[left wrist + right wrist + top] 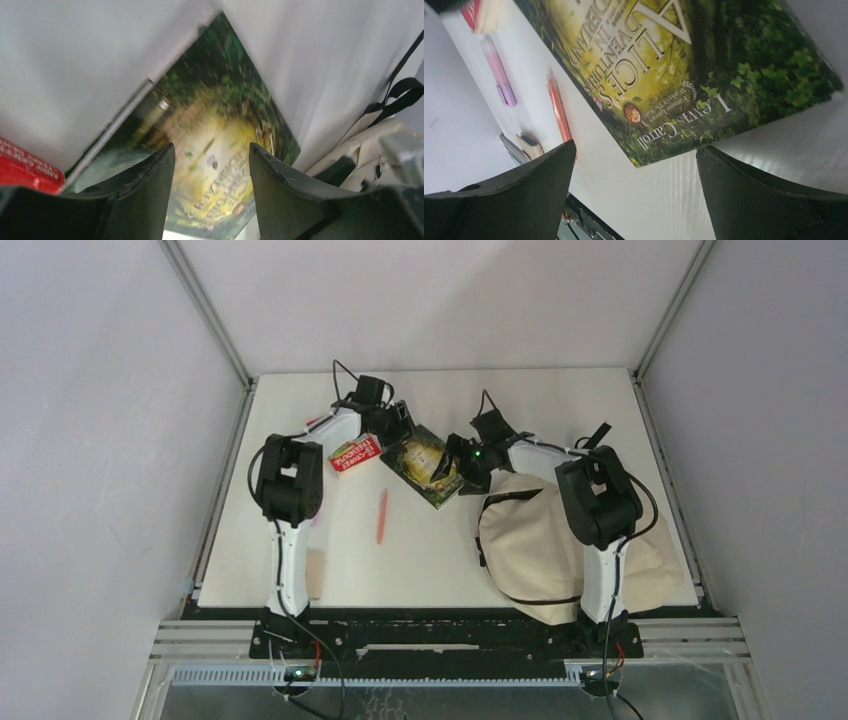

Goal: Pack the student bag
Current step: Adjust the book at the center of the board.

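Note:
The cream student bag (535,545) lies slumped at the near right of the table, under my right arm; its black straps (395,95) show in the left wrist view. A green and yellow "Alice's Adventures in Wonderland" book (425,466) lies flat mid-table between my two grippers. My left gripper (403,432) hovers over the book's far corner, jaws apart, with the blurred cover (215,125) showing between them. My right gripper (457,462) stands wide open at the book's right corner (684,75), with that corner between its fingers (539,175).
A red book (352,454) lies left of the green one, beside my left arm. An orange pen (381,516) lies nearer me. The right wrist view also shows a pink marker (499,75) and an eraser (530,144). White walls close in the table.

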Tool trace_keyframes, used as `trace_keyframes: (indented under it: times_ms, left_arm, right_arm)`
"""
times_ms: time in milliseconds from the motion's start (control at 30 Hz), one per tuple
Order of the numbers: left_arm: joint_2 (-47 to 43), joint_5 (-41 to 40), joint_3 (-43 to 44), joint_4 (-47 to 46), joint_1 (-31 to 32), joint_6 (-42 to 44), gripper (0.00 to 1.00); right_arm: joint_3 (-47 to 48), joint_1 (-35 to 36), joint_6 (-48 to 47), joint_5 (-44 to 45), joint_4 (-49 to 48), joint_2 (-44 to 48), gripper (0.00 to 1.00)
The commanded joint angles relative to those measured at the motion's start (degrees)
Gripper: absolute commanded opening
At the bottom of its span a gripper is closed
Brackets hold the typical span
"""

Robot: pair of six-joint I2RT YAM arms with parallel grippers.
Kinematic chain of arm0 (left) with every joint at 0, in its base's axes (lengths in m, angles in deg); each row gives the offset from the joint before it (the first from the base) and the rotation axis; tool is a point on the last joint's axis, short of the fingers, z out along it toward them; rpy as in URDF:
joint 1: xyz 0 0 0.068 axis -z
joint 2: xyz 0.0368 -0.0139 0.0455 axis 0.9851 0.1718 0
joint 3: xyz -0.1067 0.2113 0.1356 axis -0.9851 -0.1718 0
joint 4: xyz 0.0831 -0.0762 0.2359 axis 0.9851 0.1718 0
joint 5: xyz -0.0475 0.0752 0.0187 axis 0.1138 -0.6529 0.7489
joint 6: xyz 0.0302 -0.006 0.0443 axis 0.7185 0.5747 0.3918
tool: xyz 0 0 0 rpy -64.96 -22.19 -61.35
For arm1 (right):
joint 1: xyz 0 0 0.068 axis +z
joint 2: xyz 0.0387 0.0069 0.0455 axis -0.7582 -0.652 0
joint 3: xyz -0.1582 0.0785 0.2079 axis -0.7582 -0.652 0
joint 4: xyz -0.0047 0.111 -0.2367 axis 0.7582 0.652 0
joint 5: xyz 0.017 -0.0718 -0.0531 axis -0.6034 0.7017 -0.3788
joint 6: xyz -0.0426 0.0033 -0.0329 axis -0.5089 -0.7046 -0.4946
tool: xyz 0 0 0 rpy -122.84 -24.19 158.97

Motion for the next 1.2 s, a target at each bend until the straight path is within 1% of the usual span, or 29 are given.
trace_keyframes:
  times_ms: [0, 100, 200, 267, 333, 400, 467, 533, 633, 733, 933, 1167]
  left_arm:
    - [-3.8, 1.6, -7.8, 2.2, 2.1, 2.0, 0.62]
    - [-7.3, 1.5, -13.7, 1.3, 4.3, 1.8, 0.62]
    - [-11.6, 1.8, -20.2, -1.0, 6.9, 0.7, 0.62]
    - [-14.5, 2.5, -22.8, -1.6, 9.0, 0.7, 0.61]
    - [-18.4, 2.4, -24.4, -1.8, 9.6, 1.0, 0.61]
    - [-21.4, 1.2, -24.7, -1.7, 8.8, 1.1, 0.62]
    - [-23.2, 0.2, -23.5, -1.3, 6.9, 1.1, 0.62]
    - [-23.1, -1.1, -21.5, -0.9, 4.4, 1.2, 0.62]
    - [-20.1, -2.6, -17.5, 0.7, 1.0, 1.2, 0.62]
    - [-16.3, -3.2, -13.8, 1.3, -1.7, 0.5, 0.62]
    - [-8.1, -5.9, -5.2, 2.4, -3.6, 0.8, 0.62]
    - [1.1, -7.6, 5.3, 5.8, -4.0, 1.7, 0.62]
  right_arm:
    - [7.4, -3.2, -1.8, 2.2, -1.0, -3.5, 0.98]
    - [12.9, -5.1, -2.2, 2.5, 0.0, -6.6, 0.98]
    - [21.5, -7.1, -3.1, 2.5, 2.6, -10.8, 0.98]
    - [25.9, -8.6, -3.1, 2.2, 4.6, -12.8, 0.98]
    - [27.2, -9.9, -2.9, 1.9, 5.2, -11.9, 0.98]
    - [25.5, -10.6, -3.5, 3.1, 4.7, -9.0, 0.98]
    - [22.0, -10.6, -4.0, 3.8, 3.7, -5.4, 0.99]
    - [17.3, -9.8, -4.2, 3.7, 2.4, -1.9, 0.99]
    - [9.7, -7.8, -4.4, 4.1, 0.2, 2.5, 0.99]
    - [5.4, -5.9, -3.7, 4.3, 0.0, 3.7, 0.99]
    - [3.5, -3.6, -2.5, 3.3, -1.0, 2.6, 0.99]
    - [3.5, -3.5, -1.4, 1.4, -2.0, 1.0, 0.98]
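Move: The green Alice book lies skewed between the hands, its middle about 8 cm back and 5 cm to the right of the left hand, and some 4 cm ahead and 6 cm left of the right hand, a couple of centimetres below both. From the left hand, the red book is about 14 cm left and 2 cm back, and the orange pen about 20 cm back and 5 cm left. The bag's middle lies some 30 cm right and 14 cm back of the right hand. With both grippers kept open and low, the two hands work the Alice book in opposite directions: the left, its fingertips on the far left part of the cover, sweeps back about 14 cm and slightly right, while the right, starting at the book's near right corner, goes forward about 14 cm, veering right and rising. The left hand then lifts some 4 cm, swings forward and left and sinks again beside the book's far left corner, as the right comes back about 10 cm and ends clear of the right edge, a little higher than it began. ##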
